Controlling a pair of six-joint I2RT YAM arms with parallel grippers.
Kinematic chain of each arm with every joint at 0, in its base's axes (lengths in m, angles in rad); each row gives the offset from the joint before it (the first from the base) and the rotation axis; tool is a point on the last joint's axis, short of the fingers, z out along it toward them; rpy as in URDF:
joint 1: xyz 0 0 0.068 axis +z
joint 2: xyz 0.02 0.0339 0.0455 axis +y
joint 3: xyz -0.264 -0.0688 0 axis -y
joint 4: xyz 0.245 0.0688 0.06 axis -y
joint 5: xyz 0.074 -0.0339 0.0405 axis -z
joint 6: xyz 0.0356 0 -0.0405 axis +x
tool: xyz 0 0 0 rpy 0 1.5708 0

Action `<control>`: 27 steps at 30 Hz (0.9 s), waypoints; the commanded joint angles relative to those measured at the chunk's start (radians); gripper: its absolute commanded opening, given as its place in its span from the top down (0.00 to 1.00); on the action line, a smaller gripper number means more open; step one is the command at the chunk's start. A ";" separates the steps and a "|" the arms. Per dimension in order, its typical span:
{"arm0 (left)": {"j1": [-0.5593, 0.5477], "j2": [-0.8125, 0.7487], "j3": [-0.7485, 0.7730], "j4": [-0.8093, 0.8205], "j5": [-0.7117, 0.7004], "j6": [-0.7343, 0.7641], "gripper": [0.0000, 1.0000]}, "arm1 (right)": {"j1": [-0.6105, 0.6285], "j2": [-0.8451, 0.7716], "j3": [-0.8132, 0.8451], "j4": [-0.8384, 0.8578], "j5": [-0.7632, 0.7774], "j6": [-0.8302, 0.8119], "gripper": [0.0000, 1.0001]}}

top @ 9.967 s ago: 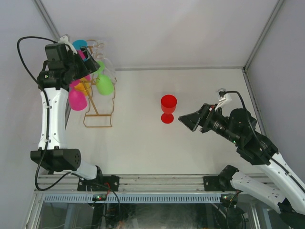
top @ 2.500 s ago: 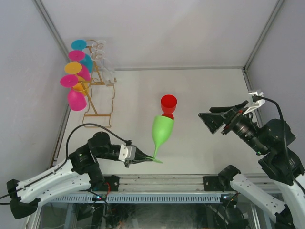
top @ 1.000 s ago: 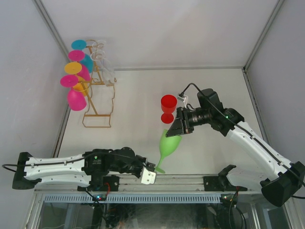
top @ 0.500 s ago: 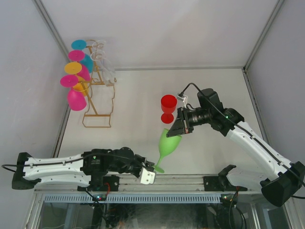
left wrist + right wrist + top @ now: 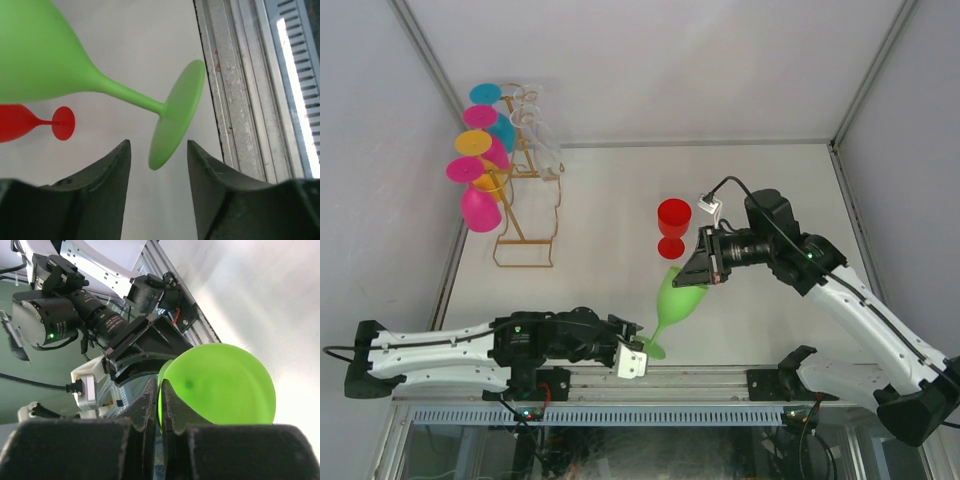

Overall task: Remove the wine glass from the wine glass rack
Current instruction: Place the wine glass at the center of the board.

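Note:
A green wine glass [image 5: 676, 298] hangs tilted over the near table, its foot [image 5: 177, 120] toward the front edge. My right gripper [image 5: 694, 274] is shut on the rim of its bowl [image 5: 220, 385], one finger inside and one outside. Just short of the foot, my left gripper [image 5: 638, 350] stands open; in the left wrist view the foot's edge lies off both fingers [image 5: 102, 182]. The gold wine glass rack [image 5: 527, 205] stands at the far left with several coloured glasses hanging on it.
A red wine glass [image 5: 672, 226] stands upright mid-table, just beyond the green one, and shows in the left wrist view too [image 5: 22, 122]. The metal front rail [image 5: 240, 100] runs close beside the green foot. Walls enclose the table.
My left gripper has opened and let go of the green glass's foot. My right gripper has shut on the bowl's rim and now carries the glass.

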 commanded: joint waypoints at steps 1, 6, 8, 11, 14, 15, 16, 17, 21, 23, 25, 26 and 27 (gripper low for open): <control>0.006 -0.033 0.009 0.025 -0.012 -0.060 0.39 | 0.013 -0.069 0.045 -0.033 0.106 -0.068 1.00; 0.007 -0.076 -0.017 0.067 -0.011 -0.112 0.00 | 0.036 -0.112 0.092 -0.184 0.406 -0.164 1.00; 0.009 -0.116 -0.047 0.120 -0.047 -0.146 0.00 | 0.036 -0.128 0.103 -0.232 0.555 -0.190 1.00; 0.020 -0.174 -0.083 0.210 -0.143 -0.233 0.00 | 0.036 -0.150 0.105 -0.271 0.729 -0.231 1.00; 0.025 -0.197 -0.095 0.315 -0.289 -0.353 0.00 | 0.037 -0.162 0.102 -0.302 0.936 -0.248 1.00; 0.027 -0.196 -0.092 0.348 -0.365 -0.403 0.00 | 0.037 -0.162 0.100 -0.308 1.000 -0.250 1.00; 0.030 -0.192 -0.086 0.371 -0.419 -0.446 0.00 | 0.036 -0.161 0.097 -0.310 1.065 -0.252 1.00; 0.037 -0.184 -0.077 0.383 -0.464 -0.500 0.00 | 0.036 -0.155 0.092 -0.305 1.115 -0.254 1.00; 0.124 -0.123 0.030 0.295 -0.490 -0.734 0.00 | 0.032 -0.108 0.089 -0.252 1.188 -0.259 1.00; 0.184 -0.079 0.107 0.190 -0.470 -0.859 0.00 | 0.030 -0.072 0.089 -0.213 1.190 -0.256 1.00; 0.238 -0.029 0.192 0.064 -0.446 -0.949 0.00 | 0.026 -0.029 0.086 -0.167 1.177 -0.256 1.00; 0.262 -0.007 0.232 0.001 -0.433 -0.980 0.00 | 0.021 -0.007 0.085 -0.144 1.162 -0.256 1.00; 0.284 0.014 0.264 -0.055 -0.425 -1.003 0.00 | 0.012 0.013 0.083 -0.109 1.133 -0.257 1.00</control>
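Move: The right hand pinches the green wine glass by its rim, foot slanting down towards the left hand. The free board spot it heads for lies about 13 cm ahead and 13 cm to its right, some 26 cm below. The standing red wine glass is roughly 22 cm ahead, a couple of centimetres left and 18 cm lower. From the left hand, the green glass's middle is about 4 cm ahead, 6 cm right and 5 cm above. Rightward and forward, some 13 and 11 cm, the right hand carries the green wine glass over the board, sinking about 5 cm while turning clockwise and tilting to swing the foot below the bowl, its pinch on the rim kept. The left fingers, already parted at the foot, open fully as that hand rises, then goes forward about 10 cm, turning counter-clockwise and clear of the glass. ##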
